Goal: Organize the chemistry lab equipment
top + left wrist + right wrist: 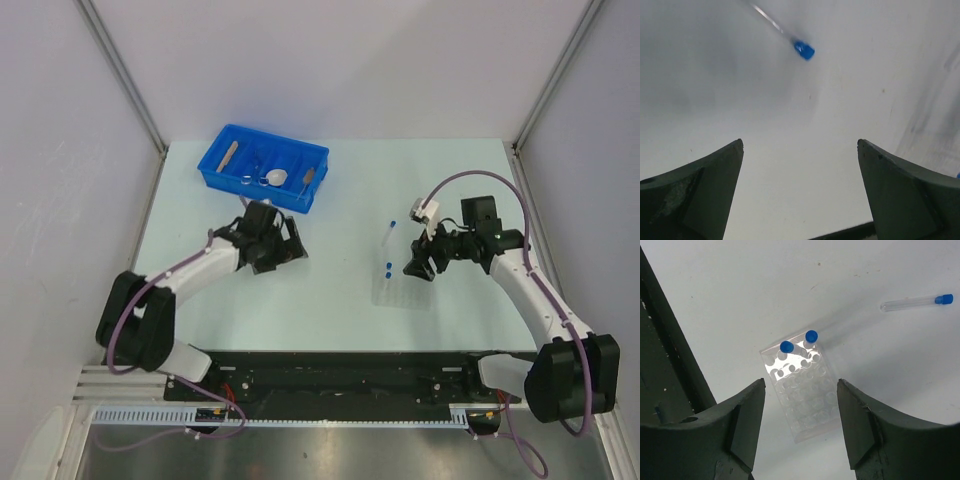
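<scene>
A clear tube rack point(805, 400) stands on the table with two blue-capped tubes point(787, 346) upright in its far row. My right gripper point(801, 385) hovers open over the rack, holding nothing; in the top view it point(416, 265) sits just right of the rack point(390, 287). A third tube point(917, 302) lies loose beyond the rack. My left gripper point(800, 145) is wide open and empty above bare table, with another loose tube's blue cap point(804, 50) ahead of it. In the top view the left gripper point(288, 248) is just in front of the bin.
The blue bin point(222, 170) at the back left holds a wooden stick point(229, 155), metal tongs point(254, 160), a white dish point(277, 178) and a brown-handled tool point(308, 177). White walls enclose the table on three sides.
</scene>
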`<move>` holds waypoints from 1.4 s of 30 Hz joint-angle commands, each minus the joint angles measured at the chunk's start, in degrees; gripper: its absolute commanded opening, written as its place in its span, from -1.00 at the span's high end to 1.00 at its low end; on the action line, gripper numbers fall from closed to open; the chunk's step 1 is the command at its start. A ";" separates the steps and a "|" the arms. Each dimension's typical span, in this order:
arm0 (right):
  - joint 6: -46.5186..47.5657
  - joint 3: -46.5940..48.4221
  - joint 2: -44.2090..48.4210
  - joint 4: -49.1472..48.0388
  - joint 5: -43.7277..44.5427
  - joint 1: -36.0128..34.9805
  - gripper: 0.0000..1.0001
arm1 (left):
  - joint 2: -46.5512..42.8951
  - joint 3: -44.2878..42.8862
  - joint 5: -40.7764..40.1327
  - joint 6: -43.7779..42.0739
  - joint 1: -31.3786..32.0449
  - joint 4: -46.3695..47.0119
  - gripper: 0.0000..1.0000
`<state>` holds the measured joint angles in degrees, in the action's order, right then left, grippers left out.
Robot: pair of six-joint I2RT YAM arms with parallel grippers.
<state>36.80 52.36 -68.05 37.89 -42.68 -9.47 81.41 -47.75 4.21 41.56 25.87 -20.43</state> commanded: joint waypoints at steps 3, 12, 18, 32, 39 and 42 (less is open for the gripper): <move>-1.90 -0.41 1.96 -1.68 -6.63 2.62 -0.29 | 12.88 -16.73 -11.59 7.04 0.06 -15.67 -0.99; -2.69 -1.56 3.71 -2.56 -8.74 4.55 -0.31 | 24.94 -29.85 -21.08 7.66 2.08 -22.55 -0.93; -3.05 -1.82 3.89 -2.91 -9.71 5.08 -0.32 | 29.24 -34.25 -21.35 9.94 2.08 -24.13 -0.90; -3.13 -2.70 5.03 -3.00 -11.29 6.13 -0.33 | 36.10 -39.88 -23.63 13.02 1.64 -25.89 -0.32; -3.13 -2.70 5.47 -3.00 -11.64 6.49 -0.33 | 37.16 -38.13 -23.72 12.67 1.64 -25.63 0.16; -3.13 -2.70 5.56 -2.91 -11.73 6.49 -0.33 | 36.02 -36.46 -23.19 12.49 1.64 -24.49 0.26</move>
<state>34.06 49.69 -63.83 36.10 -52.86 -3.25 117.69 -85.41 -17.39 52.58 27.73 -44.73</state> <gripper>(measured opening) 0.665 0.390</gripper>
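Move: The capped test tube lying on the table is about 10 cm ahead of the left hand, 2 cm to its left and 6 cm below. The blue box stands roughly 21 cm beyond the tube and 8 cm farther left. From the left hand, the second lying tube is about 12 cm ahead and 23 cm right, and the clear rack 4 cm back and 25 cm right. The left hand's tube lies some 13 cm ahead of the right hand, 27 cm left and 15 cm below. Forward about 9 cm and down some 5 cm in steps, the left hand comes in low over the near tube, its wrist rolling left side up about 20 degrees, turning somewhat counter-clockwise and steepening. Late on, its wide-open fingers close to under half, straddling the tube near its blue cap. The right hand, empty and half open, eases up about 2 cm from above the rack. ##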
